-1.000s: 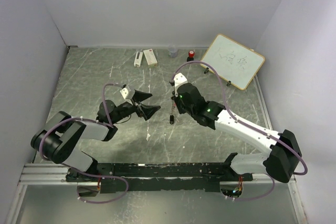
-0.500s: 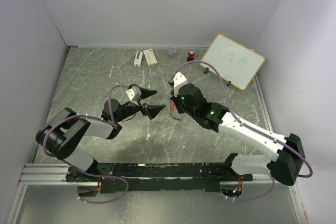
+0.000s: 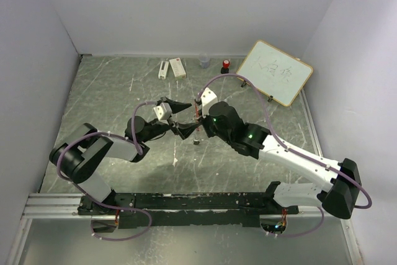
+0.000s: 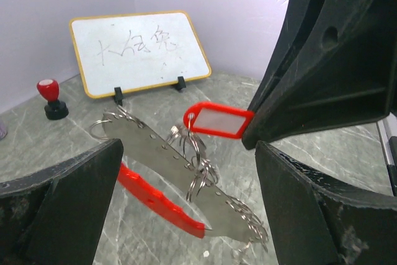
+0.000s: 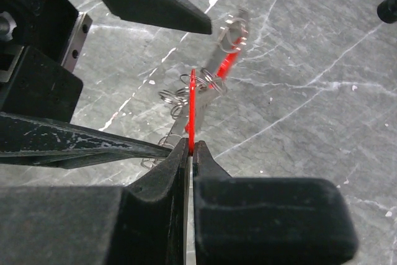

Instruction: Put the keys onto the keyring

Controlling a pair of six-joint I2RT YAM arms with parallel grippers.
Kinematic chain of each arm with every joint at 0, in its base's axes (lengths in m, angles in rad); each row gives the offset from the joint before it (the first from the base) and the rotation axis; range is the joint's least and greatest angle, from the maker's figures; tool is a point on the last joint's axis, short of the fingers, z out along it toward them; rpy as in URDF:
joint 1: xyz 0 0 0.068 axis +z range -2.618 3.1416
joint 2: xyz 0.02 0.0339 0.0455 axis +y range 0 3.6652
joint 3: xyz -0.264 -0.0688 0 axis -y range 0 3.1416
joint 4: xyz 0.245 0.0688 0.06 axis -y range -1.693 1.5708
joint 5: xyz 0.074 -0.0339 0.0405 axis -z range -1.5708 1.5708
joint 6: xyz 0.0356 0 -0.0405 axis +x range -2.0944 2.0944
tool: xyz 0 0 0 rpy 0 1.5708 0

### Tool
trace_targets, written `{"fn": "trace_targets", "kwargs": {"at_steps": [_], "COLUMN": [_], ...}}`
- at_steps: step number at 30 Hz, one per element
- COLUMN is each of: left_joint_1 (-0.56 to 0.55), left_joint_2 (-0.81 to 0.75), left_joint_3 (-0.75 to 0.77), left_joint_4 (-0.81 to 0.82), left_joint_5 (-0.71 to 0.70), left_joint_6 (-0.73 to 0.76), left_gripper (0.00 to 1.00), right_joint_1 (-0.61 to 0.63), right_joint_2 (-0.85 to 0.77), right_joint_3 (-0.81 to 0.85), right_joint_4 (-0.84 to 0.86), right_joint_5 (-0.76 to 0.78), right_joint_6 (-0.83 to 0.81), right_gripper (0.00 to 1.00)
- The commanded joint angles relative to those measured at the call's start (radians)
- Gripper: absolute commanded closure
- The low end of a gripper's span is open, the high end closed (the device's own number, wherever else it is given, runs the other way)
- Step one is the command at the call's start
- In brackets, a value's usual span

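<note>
My right gripper is shut on the edge of a red tag with a white label. From that tag hangs the keyring, off the table: a curved grey metal piece with several thin silver rings and a red oblong fob. My left gripper is open, with one finger on each side of the hanging keyring and no contact. In the top view both grippers meet mid-table, left and right. The small dark shape below them is the lower end of the hanging keyring.
A small whiteboard leans on its stand at the back right. A red-capped black cylinder, a clear cup and two white items stand along the back wall. White walls enclose the table.
My left arm has reached right and forward, bringing its open jaws around the keyring. My right gripper has shifted slightly left and back, still shut on the red tag.
</note>
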Motion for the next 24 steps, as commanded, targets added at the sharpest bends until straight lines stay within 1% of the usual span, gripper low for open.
{"fn": "trace_targets", "kwargs": {"at_steps": [1,5,7,9,14,16,17,19,24], "left_joint_1": [-0.016,-0.022,-0.022,-0.022,-0.022,-0.022,-0.022,-0.022,-0.023], "left_joint_2": [0.011,0.012,0.008,0.001,-0.024,-0.036,-0.04,-0.048,-0.066], "left_joint_3": [0.042,0.044,0.045,0.045,0.035,0.033,0.03,0.028,0.028], "left_joint_4": [0.055,0.04,0.03,0.01,-0.03,-0.06,-0.063,-0.076,-0.108], "left_joint_5": [0.017,0.004,0.004,0.005,0.012,0.008,0.008,0.004,-0.004], "left_joint_6": [0.03,0.044,0.05,0.06,0.093,0.108,0.112,0.121,0.136], "left_gripper": [0.01,0.01,0.01,0.05,0.2,0.24,0.28,0.41,0.46], "right_joint_1": [0.021,0.033,0.037,0.038,0.04,0.04,0.04,0.041,0.04], "right_joint_2": [-0.008,-0.012,-0.013,-0.017,-0.031,-0.035,-0.036,-0.04,-0.052], "right_joint_3": [0.03,0.03,0.059,0.062,0.059,0.06,0.059,0.058,0.051], "right_joint_4": [0.038,0.032,0.029,0.023,0.016,0.011,0.011,0.01,0.009], "right_joint_5": [-0.001,0.007,0.015,0.022,0.047,0.055,0.058,0.061,0.068], "right_joint_6": [-0.018,-0.021,-0.022,-0.025,-0.029,-0.032,-0.032,-0.032,-0.031], "right_gripper": [1.0,1.0,1.0,1.0,1.0,1.0,1.0,1.0,1.0]}}
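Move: The cluster of wire rings hangs roughly 3 cm to the left hand's right and 1 cm farther ahead, about level, near the mouth of its wide-open fingers. The red key tag is about 4 cm to the left hand's right, level with it fore and aft, 3 cm up; the grey plate hangs about 4 cm right, 1 cm ahead and 2 cm below that hand. From the right hand, which holds the tag, the rings lie some 3 cm ahead, 2 cm left and 4 cm below. The right fingers keep their pinch on the red key tag and lift it slightly, about 1.5 cm, with the rings hanging from it. The left hand all but stays in place beside the rings, first holding wide open, then closing to roughly half its opening, one finger each side of the cluster; whether a fingertip already touches can't be made out. ##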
